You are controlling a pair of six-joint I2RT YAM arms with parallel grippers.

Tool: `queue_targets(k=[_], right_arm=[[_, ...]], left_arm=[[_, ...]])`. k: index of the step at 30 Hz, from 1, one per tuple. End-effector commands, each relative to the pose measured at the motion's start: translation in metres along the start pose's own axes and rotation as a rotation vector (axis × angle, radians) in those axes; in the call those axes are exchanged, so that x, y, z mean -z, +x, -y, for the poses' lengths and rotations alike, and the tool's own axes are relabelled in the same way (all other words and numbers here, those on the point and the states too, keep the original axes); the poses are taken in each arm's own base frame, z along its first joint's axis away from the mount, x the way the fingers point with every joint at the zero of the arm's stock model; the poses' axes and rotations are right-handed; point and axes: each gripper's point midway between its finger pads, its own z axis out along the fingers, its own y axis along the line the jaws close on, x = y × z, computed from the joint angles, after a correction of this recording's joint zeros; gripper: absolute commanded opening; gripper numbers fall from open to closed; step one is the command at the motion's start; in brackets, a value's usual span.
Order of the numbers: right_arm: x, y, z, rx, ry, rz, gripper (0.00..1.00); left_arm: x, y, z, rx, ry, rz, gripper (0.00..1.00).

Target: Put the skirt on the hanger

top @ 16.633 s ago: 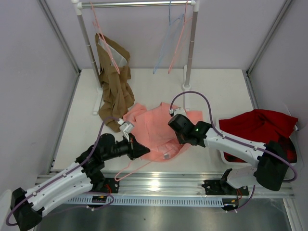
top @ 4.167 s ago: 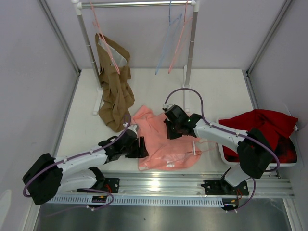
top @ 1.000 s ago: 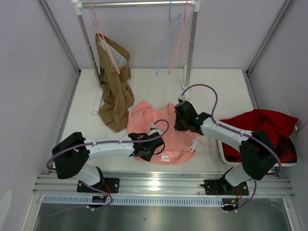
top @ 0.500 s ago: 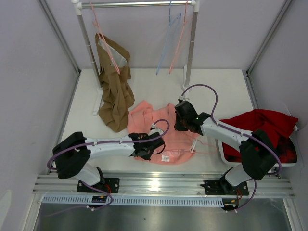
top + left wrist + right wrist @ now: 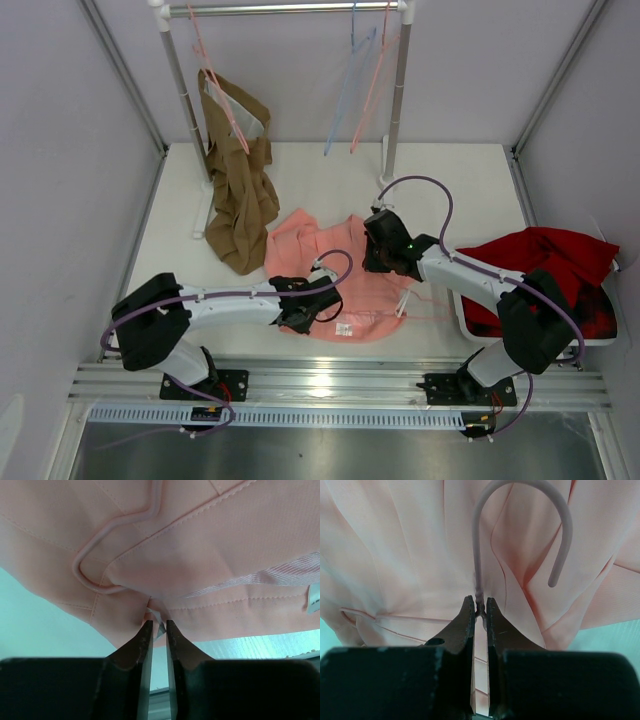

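Note:
The salmon-pink skirt [image 5: 340, 270] lies spread on the table between the two arms, its small white label [image 5: 345, 327] near the front hem. The thin pink wire hanger lies on it. Its hook [image 5: 520, 510] curves over the fabric ahead of my right gripper [image 5: 480, 609], which is shut on the twisted neck. One bent corner of the hanger [image 5: 95, 565] rests on the cloth ahead of my left gripper [image 5: 156, 623]. That gripper is closing on the skirt's folded edge. In the top view the left gripper [image 5: 308, 318] is at the skirt's front left, the right gripper [image 5: 372, 262] at its right.
A brown garment [image 5: 238, 190] hangs from the clothes rack [image 5: 395, 110] at the back. Pale blue and pink wire hangers [image 5: 352, 90] dangle from the rail. A dark red cloth [image 5: 540, 265] fills a white tray at the right. The metal rail [image 5: 320, 385] runs along the front.
The left gripper's jaws are closing on the skirt's edge. Both arms have stayed nearly where they were, and the right gripper keeps its hold on the hanger.

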Motion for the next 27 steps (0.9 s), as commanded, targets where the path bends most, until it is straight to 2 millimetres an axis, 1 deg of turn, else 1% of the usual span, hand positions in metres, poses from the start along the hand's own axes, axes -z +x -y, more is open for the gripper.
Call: queue_targets(k=[1,3,6,7,8,9,10,12,13,15,16,17,19,23,27], right_arm=[[0.001,-0.009,0.000,-0.015,-0.004,0.038,0.00],[0.001,-0.008,0.000,-0.014,-0.005,0.036,0.00],[0.002,-0.009,0.000,-0.016,-0.005,0.041,0.00],[0.002,-0.009,0.000,-0.016,-0.007,0.040,0.00],[0.003,-0.010,-0.001,-0.016,-0.008,0.042,0.00],[0.004,-0.011,-0.001,-0.016,-0.011,0.046,0.00],[0.007,-0.012,-0.002,-0.018,-0.014,0.051,0.00],[0.009,-0.013,-0.002,-0.018,-0.022,0.059,0.00],[0.014,-0.018,-0.004,-0.021,-0.037,0.077,0.00],[0.016,-0.017,-0.005,-0.025,-0.051,0.084,0.00],[0.017,-0.020,-0.006,-0.029,-0.060,0.096,0.00],[0.019,-0.021,-0.008,-0.029,-0.073,0.104,0.00],[0.023,-0.023,-0.010,-0.031,-0.089,0.117,0.00],[0.030,-0.026,-0.016,-0.029,-0.126,0.142,0.00],[0.037,-0.030,-0.017,-0.032,-0.132,0.166,0.00]], left_arm=[[0.005,-0.011,0.003,-0.001,0.005,0.030,0.19],[0.004,-0.012,0.006,-0.001,0.022,0.031,0.16],[0.005,-0.013,0.007,-0.002,0.028,0.033,0.07],[0.007,-0.016,0.006,0.001,0.023,0.041,0.04],[0.005,-0.014,0.000,0.012,0.011,0.035,0.00],[0.006,-0.016,-0.002,0.031,0.014,0.039,0.00],[0.008,-0.014,-0.003,0.052,0.040,0.040,0.00],[0.011,-0.026,-0.009,0.142,0.085,0.077,0.00],[0.014,-0.030,-0.015,0.203,0.120,0.096,0.00],[0.018,-0.034,-0.022,0.259,0.143,0.119,0.00],[0.024,-0.040,-0.026,0.290,0.160,0.150,0.00],[0.022,-0.038,-0.032,0.333,0.176,0.139,0.00],[0.025,-0.045,-0.037,0.382,0.207,0.169,0.00],[0.022,-0.045,-0.049,0.462,0.245,0.171,0.00],[0.017,-0.044,-0.052,0.497,0.262,0.163,0.00]])
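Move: The pale loop at the skirt's left waistband corner is right between the left fingertips, with the hanger's near end about 3 cm to their left and 2 cm ahead. The white label lies some 7 cm to the left hand's right and 1 cm ahead, all at about fingertip height. From the right hand, still gripping the hanger's neck, that loop is roughly 12 cm left, 10 cm back and 6 cm lower. Left hand pinches the loop, drawing it about 5 cm forward, left and up; right raises hanger 3 cm. ##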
